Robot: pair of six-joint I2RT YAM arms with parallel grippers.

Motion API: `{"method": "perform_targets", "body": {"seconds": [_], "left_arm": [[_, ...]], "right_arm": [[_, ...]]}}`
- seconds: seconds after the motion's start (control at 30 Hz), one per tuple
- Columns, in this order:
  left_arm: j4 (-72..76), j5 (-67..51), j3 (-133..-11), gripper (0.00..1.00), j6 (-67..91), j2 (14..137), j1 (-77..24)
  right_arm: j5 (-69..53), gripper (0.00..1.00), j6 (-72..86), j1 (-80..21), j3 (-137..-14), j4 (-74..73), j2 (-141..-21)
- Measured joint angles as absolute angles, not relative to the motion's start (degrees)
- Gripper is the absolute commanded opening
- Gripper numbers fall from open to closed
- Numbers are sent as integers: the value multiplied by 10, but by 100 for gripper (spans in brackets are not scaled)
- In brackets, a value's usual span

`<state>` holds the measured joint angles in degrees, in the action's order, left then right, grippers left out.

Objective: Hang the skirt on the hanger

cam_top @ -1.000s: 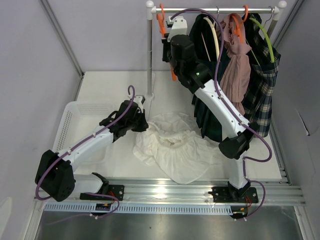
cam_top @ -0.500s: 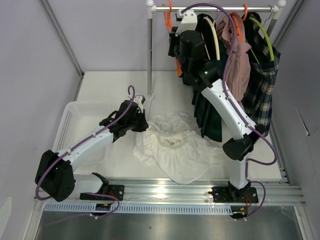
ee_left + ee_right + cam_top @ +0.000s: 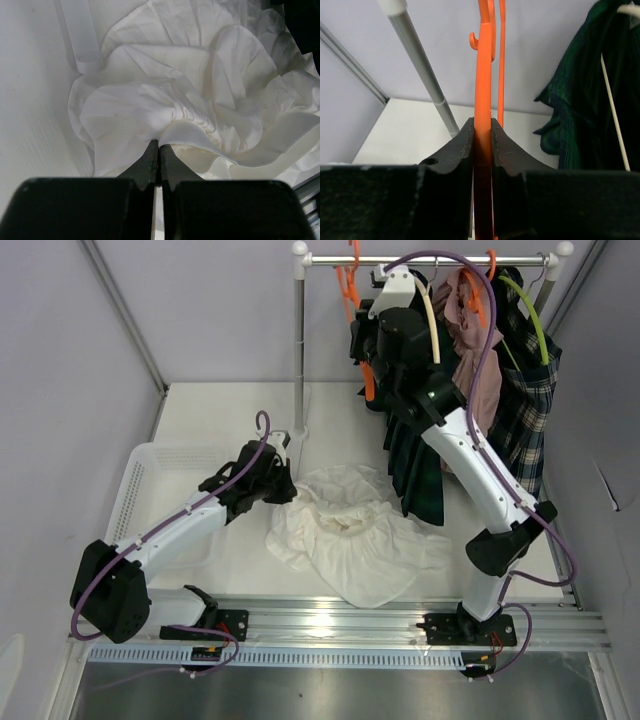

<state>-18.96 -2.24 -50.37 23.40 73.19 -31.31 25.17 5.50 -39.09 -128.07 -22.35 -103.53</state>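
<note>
A crumpled white skirt (image 3: 350, 535) lies on the table in front of the arms. My left gripper (image 3: 283, 485) is shut on the skirt's edge at its left side; in the left wrist view the jaws (image 3: 158, 145) pinch a fold of the white skirt (image 3: 200, 100). My right gripper (image 3: 368, 340) is raised by the rail and shut on an orange hanger (image 3: 352, 285); in the right wrist view the orange hanger (image 3: 484, 75) runs up between the jaws (image 3: 482, 127). Its hook sits at the rail (image 3: 430, 259).
A white mesh basket (image 3: 150, 490) stands at the left. The rack's upright pole (image 3: 299, 350) stands behind the skirt. A dark green skirt (image 3: 420, 450), a pink garment (image 3: 475, 360) and a plaid skirt (image 3: 525, 410) hang on the rail at the right.
My right gripper has moved right and up along the rail with the orange hanger. The left arm and the white skirt have not moved.
</note>
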Motion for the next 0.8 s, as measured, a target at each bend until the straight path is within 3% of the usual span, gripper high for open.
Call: {"method": "perform_targets", "body": {"seconds": [0.43,0.8], "left_arm": [[-191,-23,-504,5,234,732,-313],[-211,-24,-517,7,229,735,-312]], "right_arm": [[187,0,122,-370,-1067,-250,-873],[46,0,188,-371,-824,-320,-579]]}}
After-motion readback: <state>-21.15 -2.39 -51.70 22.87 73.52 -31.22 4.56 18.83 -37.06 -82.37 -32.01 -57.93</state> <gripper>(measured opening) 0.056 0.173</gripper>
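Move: The white skirt lies spread on the table about 23 cm back from my right hand, level with it sideways and some 45 cm below. The bare rail runs about 10 cm ahead and 10 cm higher. The green skirt hangs about 10 cm to the right and 6 cm farther out, its middle some 12 cm lower. From my left hand, already on the waistband, the white skirt's middle is about 7 cm back, 14 cm right and 8 cm lower. Keeping the orange hanger pinched near its end, I sink my right hand at first, then draw it ever faster back from the rail, about 19 cm in all, with some 8 cm to the right and 7 cm down, towards the white skirt. Meanwhile the wrist turns some 20 degrees, counter-clockwise and tipping the fingers down. My left hand stays put, still gripping the waistband. ##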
